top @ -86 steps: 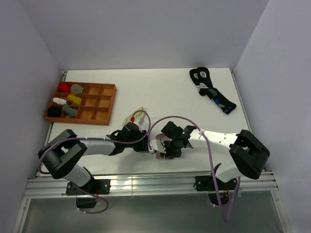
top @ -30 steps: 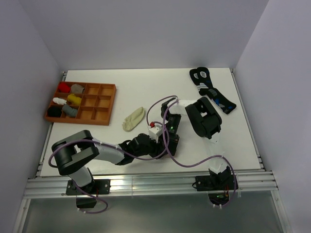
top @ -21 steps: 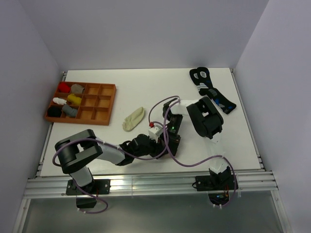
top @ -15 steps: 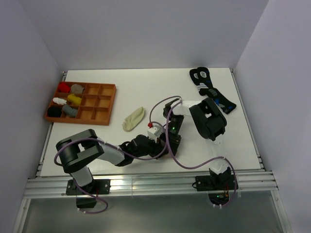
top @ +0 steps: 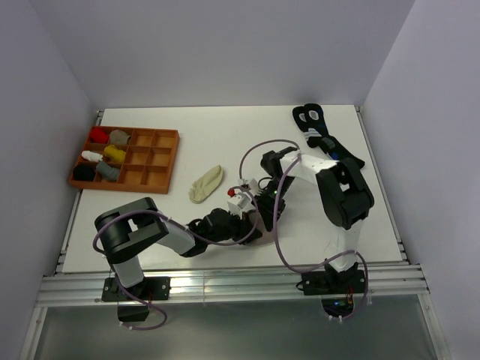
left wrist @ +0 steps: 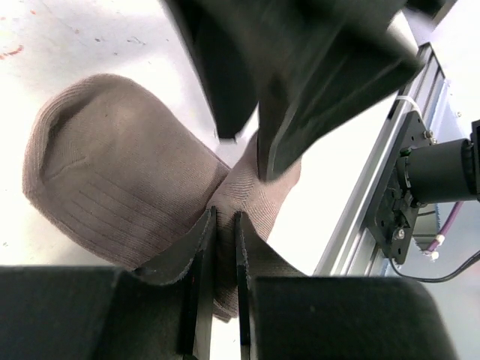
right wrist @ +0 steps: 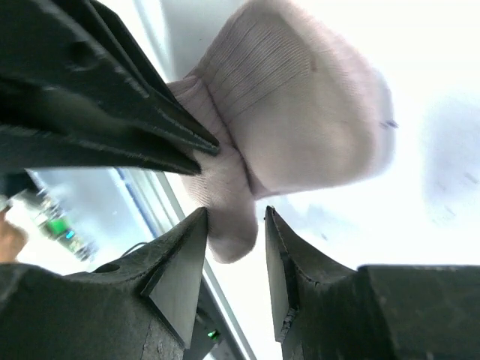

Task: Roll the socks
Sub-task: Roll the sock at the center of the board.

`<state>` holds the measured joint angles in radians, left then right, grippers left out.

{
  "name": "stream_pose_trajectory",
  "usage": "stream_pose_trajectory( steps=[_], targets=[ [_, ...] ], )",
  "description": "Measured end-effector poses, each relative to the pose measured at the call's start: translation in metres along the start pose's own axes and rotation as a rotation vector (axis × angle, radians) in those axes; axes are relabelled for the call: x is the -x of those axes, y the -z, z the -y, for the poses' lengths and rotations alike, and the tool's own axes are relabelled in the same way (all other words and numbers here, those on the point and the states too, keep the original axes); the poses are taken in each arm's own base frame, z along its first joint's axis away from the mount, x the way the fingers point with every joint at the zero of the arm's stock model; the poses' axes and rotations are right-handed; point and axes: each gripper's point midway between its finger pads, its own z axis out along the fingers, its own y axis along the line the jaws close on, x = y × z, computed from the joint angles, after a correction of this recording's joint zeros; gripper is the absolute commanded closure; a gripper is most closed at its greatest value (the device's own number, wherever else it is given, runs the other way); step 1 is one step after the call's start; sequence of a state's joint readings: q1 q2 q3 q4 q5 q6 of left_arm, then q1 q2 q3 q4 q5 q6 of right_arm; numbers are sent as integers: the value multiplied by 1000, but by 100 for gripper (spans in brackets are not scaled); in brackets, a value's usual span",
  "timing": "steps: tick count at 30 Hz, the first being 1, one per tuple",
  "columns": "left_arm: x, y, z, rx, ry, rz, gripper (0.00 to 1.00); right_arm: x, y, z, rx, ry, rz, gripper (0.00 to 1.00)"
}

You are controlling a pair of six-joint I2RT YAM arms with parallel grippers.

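The taupe sock (left wrist: 112, 165) lies bunched near the table's front edge. My left gripper (left wrist: 221, 225) is shut on a pinched fold of the sock. In the right wrist view the same sock (right wrist: 300, 105) looks pale. My right gripper (right wrist: 232, 225) stands open, its jaws on either side of the sock's lower lobe with a gap on each side. Both grippers meet over the sock, left (top: 250, 226) and right (top: 264, 212). The cream sock (top: 206, 184) lies flat to the left, apart from both.
A brown compartment tray (top: 169, 161) with small sock bundles stands at the far left. Black socks with blue-and-white marks (top: 328, 146) lie at the back right. The aluminium rail (left wrist: 390, 172) of the table's front edge runs close by the grippers.
My right gripper has opened off the taupe sock, and its arm has swung to the right. The left gripper has closed on the sock's fold.
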<state>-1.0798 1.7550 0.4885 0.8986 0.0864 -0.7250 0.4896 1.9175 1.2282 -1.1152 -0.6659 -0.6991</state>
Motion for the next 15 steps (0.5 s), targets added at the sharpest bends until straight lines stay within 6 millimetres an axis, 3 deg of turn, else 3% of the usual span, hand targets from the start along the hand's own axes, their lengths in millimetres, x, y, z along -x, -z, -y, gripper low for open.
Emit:
stream_pose_trajectory(
  steps=[6,15],
  targets=[
    [-3,-4,2,-17,38,-20,100,4,26,4,-104,56,118,54],
    [-1,-4,-3,-6,145,-56,100,-18,52,1,-369,254,246,51]
  ],
)
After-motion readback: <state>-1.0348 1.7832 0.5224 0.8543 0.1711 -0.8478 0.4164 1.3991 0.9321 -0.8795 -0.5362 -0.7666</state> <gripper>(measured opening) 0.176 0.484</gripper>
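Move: The grey-brown sock is already pinched in the left fingers, its middle about 3 cm to that hand's right and 1 cm below. From the open right gripper the sock lies some 3 cm to the left, 3 cm back and 3 cm below, with the left fingertips about 5 cm to its left and 2 cm back. The pale green sock rests roughly 12 cm ahead and 22 cm left of the right hand. Draw the right gripper, already open, up and away from the grey-brown sock, at first forward and up, then up and to the right, ending about 4 cm higher and 4 cm farther right. Keep its fingers open and swing them some 30 degrees forward so they point more nearly straight down. Hold the left gripper in place, still pinching the sock. ##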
